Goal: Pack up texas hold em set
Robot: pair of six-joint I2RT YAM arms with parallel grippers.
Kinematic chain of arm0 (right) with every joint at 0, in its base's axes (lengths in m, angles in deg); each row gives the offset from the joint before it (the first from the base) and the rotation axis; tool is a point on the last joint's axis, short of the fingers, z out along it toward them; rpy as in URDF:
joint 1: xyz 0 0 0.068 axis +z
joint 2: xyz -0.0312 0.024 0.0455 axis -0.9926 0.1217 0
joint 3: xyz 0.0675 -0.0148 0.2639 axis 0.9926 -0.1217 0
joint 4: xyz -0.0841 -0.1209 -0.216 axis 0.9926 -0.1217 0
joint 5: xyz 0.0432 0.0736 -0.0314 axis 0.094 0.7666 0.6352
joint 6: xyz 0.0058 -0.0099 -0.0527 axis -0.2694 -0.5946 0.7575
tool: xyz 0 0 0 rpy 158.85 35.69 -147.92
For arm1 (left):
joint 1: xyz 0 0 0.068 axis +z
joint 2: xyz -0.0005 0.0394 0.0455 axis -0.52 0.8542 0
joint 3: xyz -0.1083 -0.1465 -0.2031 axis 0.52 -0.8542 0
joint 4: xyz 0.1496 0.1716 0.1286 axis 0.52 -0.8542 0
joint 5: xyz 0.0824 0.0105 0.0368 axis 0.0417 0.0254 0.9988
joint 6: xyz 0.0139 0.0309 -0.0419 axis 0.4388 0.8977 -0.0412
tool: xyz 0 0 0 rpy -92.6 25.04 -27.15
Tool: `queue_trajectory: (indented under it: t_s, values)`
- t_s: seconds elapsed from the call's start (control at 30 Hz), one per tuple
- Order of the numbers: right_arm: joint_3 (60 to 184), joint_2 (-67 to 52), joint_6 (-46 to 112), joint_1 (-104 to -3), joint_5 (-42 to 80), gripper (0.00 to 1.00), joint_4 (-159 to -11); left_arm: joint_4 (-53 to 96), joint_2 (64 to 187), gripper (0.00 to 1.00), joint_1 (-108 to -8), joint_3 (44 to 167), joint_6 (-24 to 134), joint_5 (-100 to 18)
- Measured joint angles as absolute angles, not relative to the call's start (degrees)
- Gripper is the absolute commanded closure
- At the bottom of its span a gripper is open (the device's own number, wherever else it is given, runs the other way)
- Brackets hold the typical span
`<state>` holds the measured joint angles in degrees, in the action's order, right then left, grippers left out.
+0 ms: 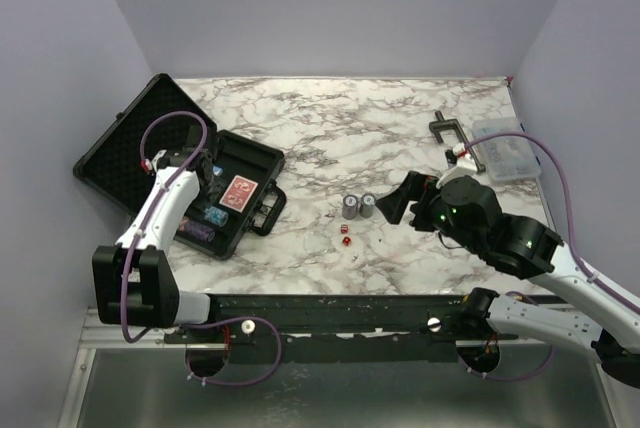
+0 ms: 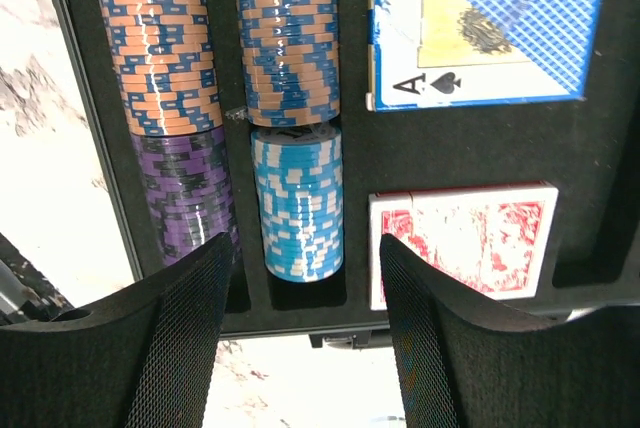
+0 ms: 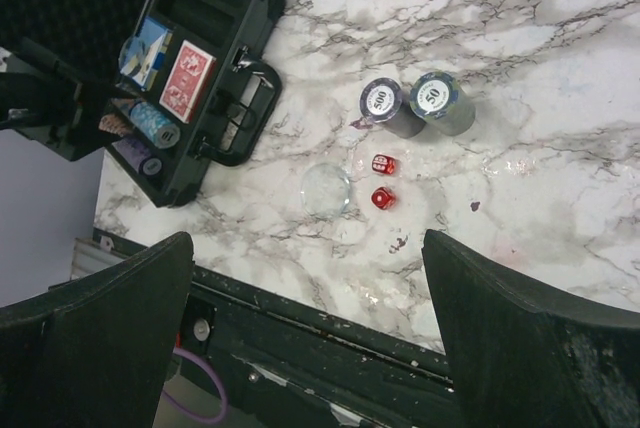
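The black case (image 1: 125, 143) lies open at the table's left, its foam lid tipped back. In its tray (image 2: 450, 143) rows of orange-blue and purple chips fill the slots, with a light-blue chip stack (image 2: 297, 203), a blue card deck (image 2: 480, 28) and a red card deck (image 2: 460, 243). My left gripper (image 2: 305, 348) hovers over the tray's near edge (image 1: 207, 188), open, with nothing between its fingers. Two grey chip stacks (image 3: 385, 106) (image 1: 358, 207) and two red dice (image 3: 383, 164) (image 1: 345, 234) lie on the marble mid-table. My right gripper (image 3: 310, 338) hangs open above and to the right of them (image 1: 400, 198).
A clear round disc (image 3: 326, 189) lies left of the dice. A clear compartment box (image 1: 505, 153) and a dark clamp (image 1: 450, 133) sit at the back right. The black rail (image 3: 330, 318) runs along the table's front edge.
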<state>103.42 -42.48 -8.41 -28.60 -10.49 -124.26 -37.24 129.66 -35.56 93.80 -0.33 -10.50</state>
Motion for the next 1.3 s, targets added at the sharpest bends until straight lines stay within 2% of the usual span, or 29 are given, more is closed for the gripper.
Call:
queue_trajectory:
  t_s: [0.27,0.47,0.57,0.67,0.7,1.03,1.3]
  values:
    - [101.62,-42.48,-8.41,-28.60,-10.53,0.00,-124.23,-35.16,123.15,0.46,-38.47,90.72,8.82,-10.52]
    - [101.34,-42.19,-8.41,-28.60,-10.51,0.00,-124.19,-30.03,115.63,0.51,-47.74,81.06,13.89,-11.88]
    - [101.34,-42.19,-8.41,-28.60,-10.51,0.00,-124.19,-27.25,111.21,0.58,-49.90,78.06,15.47,-12.95]
    - [101.32,-42.19,-8.41,-28.60,-10.49,0.00,-124.17,-24.98,109.27,0.73,-49.94,76.64,16.58,-13.39]
    - [101.32,-42.19,-8.41,-28.60,-10.49,0.00,-124.15,-24.45,109.38,0.74,-49.94,76.53,16.82,-13.54]
    - [101.30,-42.33,-8.41,-28.60,-10.46,0.00,-124.23,-18.99,115.98,0.74,-49.57,76.51,19.21,-14.81]
    - [101.30,-43.90,-8.41,-28.60,-10.49,0.00,-124.26,-17.30,118.45,0.74,-44.90,76.01,20.45,-15.24]
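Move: The blue chips lie in their slot almost under the left hand, about 1 cm ahead, 1 cm left and 4 cm below. At a similar depth, the red card deck is some 7 cm ahead and 5 cm right of that hand, the purple chips 3 cm back and 4 cm left, the ace card deck 12 cm ahead and 4 cm left. From the right hand, the blue chips are roughly 48 cm left, 8 cm ahead, 20 cm below. Left hand swings about 7 cm right and back, twisting clockwise, closes, then sinks by the blue chips' end. ##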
